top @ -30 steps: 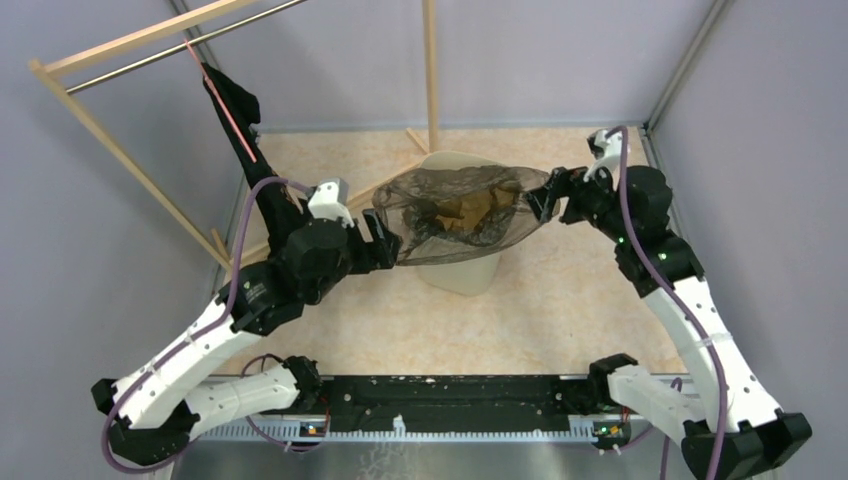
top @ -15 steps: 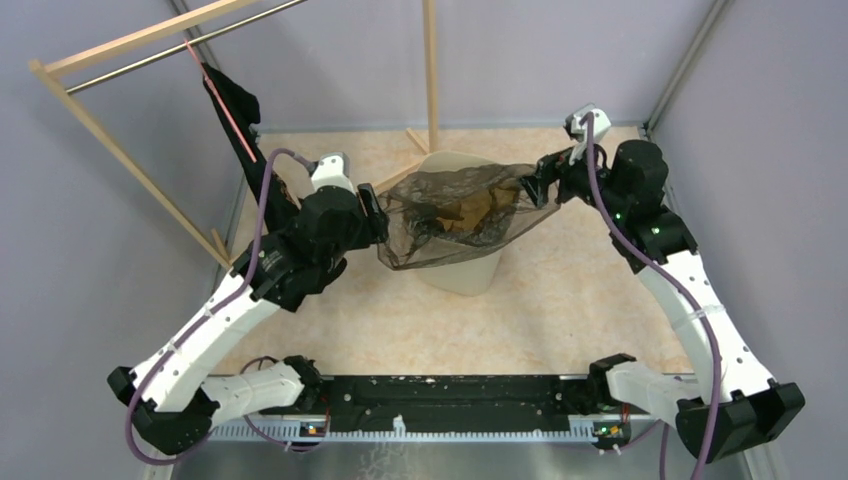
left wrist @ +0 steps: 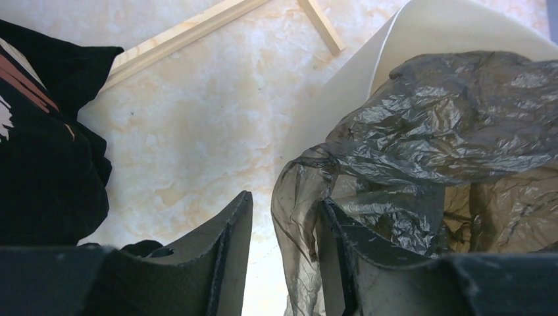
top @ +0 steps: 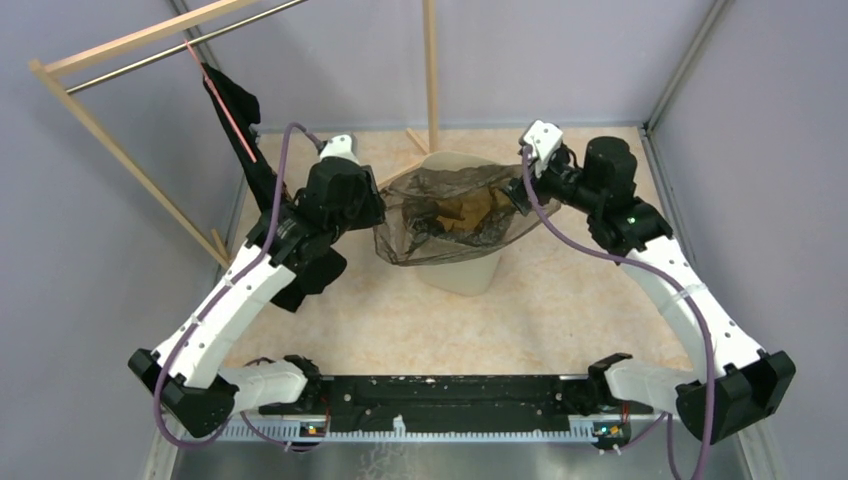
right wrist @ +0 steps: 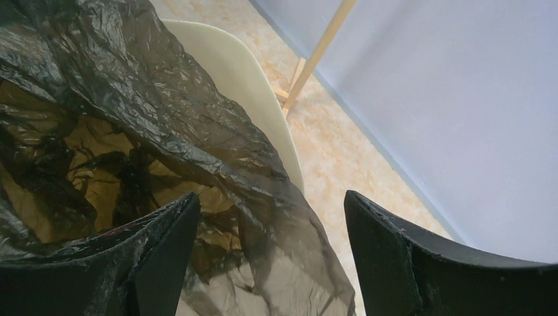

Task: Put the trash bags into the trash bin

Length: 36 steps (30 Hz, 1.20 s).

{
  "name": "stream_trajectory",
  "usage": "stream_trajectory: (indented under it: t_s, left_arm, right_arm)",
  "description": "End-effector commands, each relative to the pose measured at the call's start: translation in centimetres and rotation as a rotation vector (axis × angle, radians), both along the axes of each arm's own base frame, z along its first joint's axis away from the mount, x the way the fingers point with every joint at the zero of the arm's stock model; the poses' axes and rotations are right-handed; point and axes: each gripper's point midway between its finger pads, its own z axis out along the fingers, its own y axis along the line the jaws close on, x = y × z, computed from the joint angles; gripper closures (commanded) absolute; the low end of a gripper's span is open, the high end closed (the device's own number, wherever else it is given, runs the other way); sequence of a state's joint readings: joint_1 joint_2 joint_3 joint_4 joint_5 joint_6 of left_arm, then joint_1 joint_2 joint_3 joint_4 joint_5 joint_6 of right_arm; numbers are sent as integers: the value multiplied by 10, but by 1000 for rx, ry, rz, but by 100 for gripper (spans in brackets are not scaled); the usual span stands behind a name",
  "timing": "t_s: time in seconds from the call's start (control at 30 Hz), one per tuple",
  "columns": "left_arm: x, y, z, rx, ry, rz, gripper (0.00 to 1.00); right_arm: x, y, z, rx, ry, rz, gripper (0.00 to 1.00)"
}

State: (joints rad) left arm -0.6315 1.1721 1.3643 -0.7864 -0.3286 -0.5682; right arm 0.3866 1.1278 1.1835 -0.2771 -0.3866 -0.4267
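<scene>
A dark translucent trash bag (top: pixel 455 215) lies crumpled in and over the mouth of the cream trash bin (top: pixel 470 272) at mid table. My left gripper (top: pixel 378 212) is at the bag's left edge. Its jaws stand partly open (left wrist: pixel 285 199), with a fold of the bag (left wrist: pixel 447 131) hanging between them against the right finger (left wrist: pixel 342 250). My right gripper (top: pixel 515 190) is at the bag's right edge, wide open (right wrist: pixel 271 195), and the bag's film (right wrist: pixel 131 85) runs loosely between its fingers. The bin's rim (right wrist: pixel 224 66) shows behind the bag.
A wooden rack (top: pixel 120 150) stands at the back left with a black garment (top: pixel 235 110) hanging from it, close to the left arm. A wooden post (top: pixel 431 70) rises just behind the bin. Grey walls close in both sides.
Both grippers have moved toward the back of the bin, the right one also leftward. The bag's mouth is less stretched. The left jaws have narrowed.
</scene>
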Motion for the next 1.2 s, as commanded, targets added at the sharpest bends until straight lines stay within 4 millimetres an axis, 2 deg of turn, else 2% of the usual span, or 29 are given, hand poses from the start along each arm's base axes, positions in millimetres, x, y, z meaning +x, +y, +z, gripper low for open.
stream_trajectory:
  t_s: [0.0, 0.17, 0.3, 0.37, 0.5, 0.7, 0.83, 0.9, 0.97, 1.07, 1.17]
  left_arm:
    - [8, -4, 21, -33, -44, -31, 55]
    - [13, -5, 20, -39, -42, -27, 62]
    - [18, -9, 15, -44, -33, -34, 68]
    - [20, -11, 15, -51, -31, -38, 68]
    - [23, -14, 15, -57, -32, -47, 68]
    - [26, -13, 11, -52, -29, -43, 71]
    - [29, -15, 10, -53, -29, -51, 81]
    - [31, -16, 11, -55, -33, -52, 85]
    - [34, -17, 12, -53, -37, -50, 90]
    - [40, -15, 15, -39, -49, -34, 95]
    - [48, -14, 16, -24, -59, -19, 100]
  right_arm:
    - [16, 15, 1, -75, -72, 61, 20]
    - [35, 22, -3, -96, -76, 55, 21]
    - [48, 25, 1, -64, -70, 25, 30]
    - [48, 29, 2, -57, -58, 38, 31]
    - [44, 33, 5, -30, -54, 63, 25]
    - [35, 41, 19, 43, -56, 102, 27]
    - [35, 45, 27, 75, -43, 110, 50]
    - [39, 45, 26, 85, -26, 95, 70]
    - [45, 47, 21, 85, 4, 84, 84]
    - [60, 44, 16, 100, 40, 26, 90]
    - [78, 38, 12, 145, 99, -23, 91]
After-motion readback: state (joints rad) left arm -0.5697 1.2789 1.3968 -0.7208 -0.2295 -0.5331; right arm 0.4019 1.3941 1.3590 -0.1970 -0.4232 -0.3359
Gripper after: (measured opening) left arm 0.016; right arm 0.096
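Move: The trash bag's left rim end lies at the left fingertips, roughly 1 cm ahead and 2 cm right, 1 cm below; the trash bin's middle is 15 cm right, 2 cm ahead and about 17 cm below that hand. From the right hand, the far-right stretch of bag rim is some 5 cm ahead, 3 cm left and 3 cm below, while the bin's middle lies 10 cm left, 1 cm back and 21 cm below. Both grippers shut on the bag's rim. The left fingers, half open, close on its left end while easing about 3 cm forward, slightly right and down. The right hand dips some 5 cm as it goes forward, then climbs back almost as far while working left, and its wide-open fingers pinch the far-right rim, ending about 5 cm farther out. ##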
